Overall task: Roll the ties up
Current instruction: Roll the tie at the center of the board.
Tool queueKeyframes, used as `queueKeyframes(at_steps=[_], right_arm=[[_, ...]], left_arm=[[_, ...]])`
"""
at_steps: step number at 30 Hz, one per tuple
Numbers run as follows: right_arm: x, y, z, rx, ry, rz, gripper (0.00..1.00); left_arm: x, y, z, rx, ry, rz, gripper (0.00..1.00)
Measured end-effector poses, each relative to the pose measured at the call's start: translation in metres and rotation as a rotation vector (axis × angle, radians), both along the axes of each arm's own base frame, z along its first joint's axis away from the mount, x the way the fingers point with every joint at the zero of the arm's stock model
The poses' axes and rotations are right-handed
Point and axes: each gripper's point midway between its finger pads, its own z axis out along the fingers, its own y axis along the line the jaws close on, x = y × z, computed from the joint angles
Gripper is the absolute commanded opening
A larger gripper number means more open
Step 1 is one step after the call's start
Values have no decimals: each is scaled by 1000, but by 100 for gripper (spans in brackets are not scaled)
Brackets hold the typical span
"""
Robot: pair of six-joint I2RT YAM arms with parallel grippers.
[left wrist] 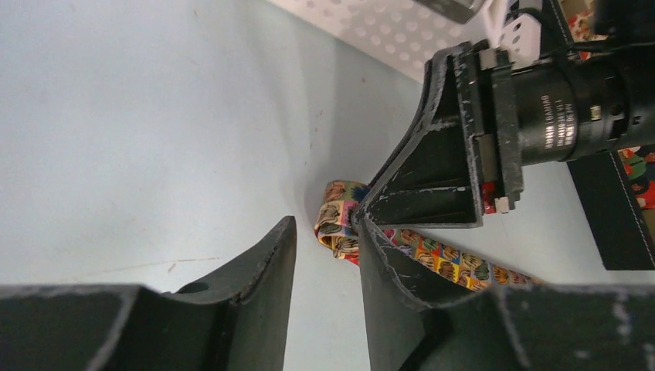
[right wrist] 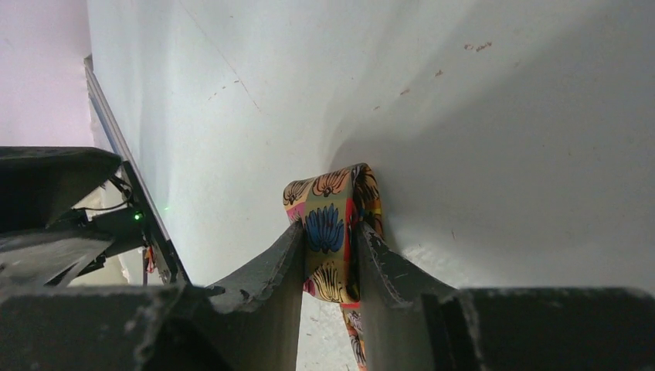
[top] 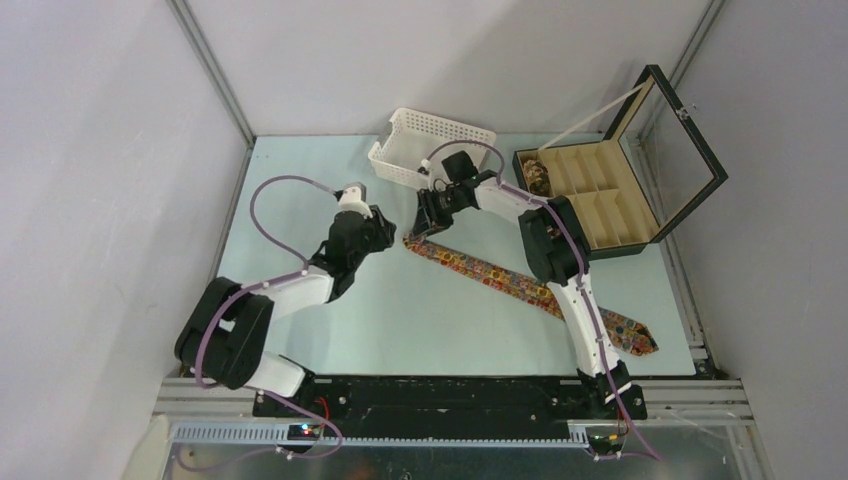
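One tie [top: 500, 280], patterned in red, orange and yellow squares, lies diagonally across the table [top: 330, 320]. Its narrow end is folded into a small loop [right wrist: 332, 209]. My right gripper [top: 425, 222] is shut on that loop, with both fingers pressed against the fabric [right wrist: 328, 236]. My left gripper [top: 385, 238] stands open just left of the loop, nothing between its fingers [left wrist: 326, 228]. In the left wrist view the loop [left wrist: 338, 224] shows beyond the right finger [left wrist: 386, 270], beside the right gripper's tips [left wrist: 359, 212]. A small patterned coil [top: 537, 178] sits in the box's left compartment.
A white perforated basket [top: 430, 140] stands at the back, just behind the right gripper. A black compartmented box [top: 620, 250] with its glass lid [top: 680, 140] raised stands at the back right. The tie's wide end [top: 630, 335] lies near the right arm's base.
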Motion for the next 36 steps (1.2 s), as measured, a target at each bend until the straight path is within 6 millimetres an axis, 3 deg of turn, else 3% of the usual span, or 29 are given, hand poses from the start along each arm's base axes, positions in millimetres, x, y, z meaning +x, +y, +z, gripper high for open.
queueKeyframes(at_steps=[10,26,36], right_arm=[[-6,-6,-5,-20,-45,-36,33],[0,2,-7,-19,-136,-62,33],[3,4,-7,-18,-149,-76,33]], left_arm=[[-8,-18,-34,-174,172,-29,40],[12,-19,-47,-321,283,5,45],[11,-25,-56,-343,339,2,44]])
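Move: The tie's rolled end is pinched in the right fingers, its middle about 1 cm to the left of the right hand point and 1 cm below it. From the left hand it lies roughly 3 cm ahead, 5 cm to the right and 9 cm below. The flat strip's middle is some 12 cm back from the roll and 23 cm to its right; the white basket's middle is about 22 cm beyond the roll and 3 cm to its right. The tie's rolled end stays pinched in the right hand, which only sinks slightly and turns a few degrees. Towards it the left hand comes down about 5.5 cm and a little to the right, first edging back and then forward, its wrist tipping fingers-down and rolling left side down, nearly 30 degrees together. The left fingers stay half open and stop just short of the roll, lined up either side of it. ##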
